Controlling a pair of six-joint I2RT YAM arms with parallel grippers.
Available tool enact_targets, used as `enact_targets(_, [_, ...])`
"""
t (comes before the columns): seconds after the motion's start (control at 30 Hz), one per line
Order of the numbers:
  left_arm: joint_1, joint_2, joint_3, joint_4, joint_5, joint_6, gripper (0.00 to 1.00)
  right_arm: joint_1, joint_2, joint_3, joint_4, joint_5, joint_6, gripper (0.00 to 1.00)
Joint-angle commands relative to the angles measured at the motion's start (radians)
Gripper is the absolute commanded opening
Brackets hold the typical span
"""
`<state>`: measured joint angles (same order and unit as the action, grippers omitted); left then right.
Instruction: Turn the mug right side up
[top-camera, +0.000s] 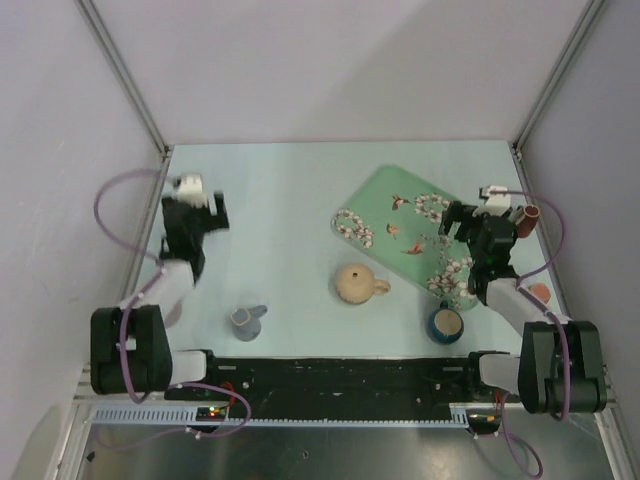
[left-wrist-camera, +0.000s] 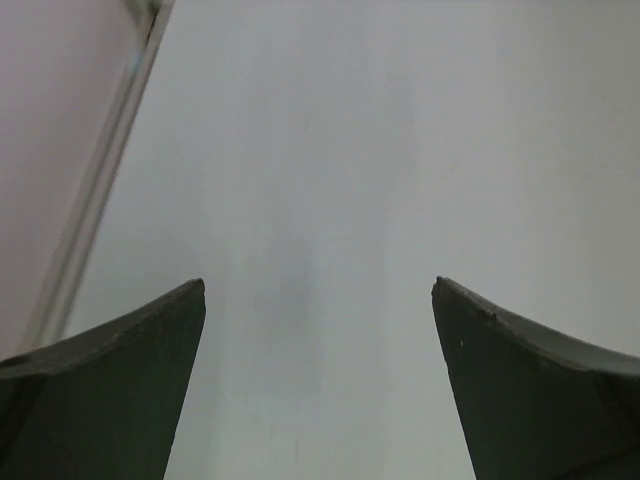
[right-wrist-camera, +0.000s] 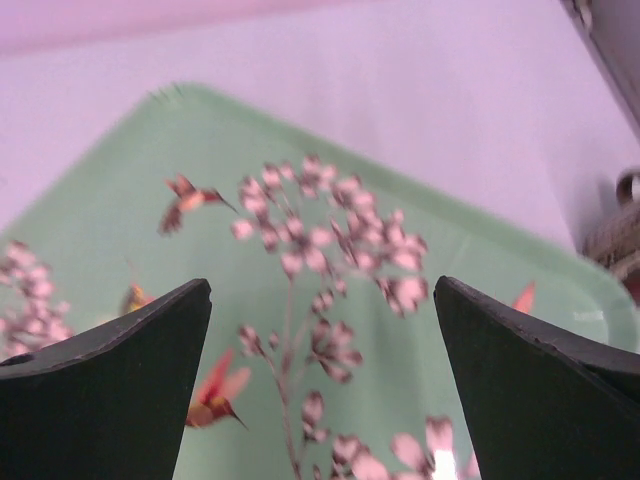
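Observation:
The tan mug (top-camera: 357, 284) rests on the pale table just off the tray's near-left edge, bottom up, its small handle pointing right. It appears only in the top view. Well to the mug's left, my left gripper (top-camera: 205, 212) (left-wrist-camera: 320, 290) hovers open over bare table with nothing between its fingers. My right gripper (top-camera: 462, 225) (right-wrist-camera: 322, 285) is open too, over the right part of the green flowered tray (top-camera: 385, 195) (right-wrist-camera: 130, 170), to the right of the mug and farther back, holding nothing.
A mauve-grey mug (top-camera: 245, 320) stands near the front left. A dark blue mug (top-camera: 446, 324) stands upright at the front right, by the tray's near corner. A brown cup (top-camera: 530, 218) (right-wrist-camera: 618, 230) and an orange object (top-camera: 540, 292) lie along the right wall. A metal frame post (left-wrist-camera: 95, 190) runs along the left edge.

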<state>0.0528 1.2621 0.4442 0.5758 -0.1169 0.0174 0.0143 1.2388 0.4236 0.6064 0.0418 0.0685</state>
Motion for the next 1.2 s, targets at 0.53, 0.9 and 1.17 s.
enact_targets(0.53, [-0.651, 0.223, 0.781, -1.702, 0.182, 0.582, 0.88, 0.478, -0.108, 0.45, -0.747, 0.14, -0.016, 1.0])
enact_targets(0.9, [-0.75, 0.294, 0.569, -1.598, 0.083, 0.584, 0.81, 0.545, -0.081, 0.425, -0.83, 0.224, 0.028, 1.0])
enact_targets(1.17, [-0.748, 0.325, 0.528, -1.555, 0.083, 0.593, 0.44, 0.557, -0.095, 0.408, -0.828, 0.239, 0.038, 1.0])
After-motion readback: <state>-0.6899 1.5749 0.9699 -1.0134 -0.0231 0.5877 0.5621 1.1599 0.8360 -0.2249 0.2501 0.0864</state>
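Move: The grey-blue mug stands about 23 cm back from the left hand, some 12 cm to its right and 9 cm below. The tan pot lies about 24 cm to the right of that mug and 9 cm farther out. From the right hand, the grey-blue mug is roughly 54 cm left, 23 cm back and 9 cm below. Left hand arcs up, then 20 cm back-right and down, half-closing astride the mug's handle; right hand shifts left. ##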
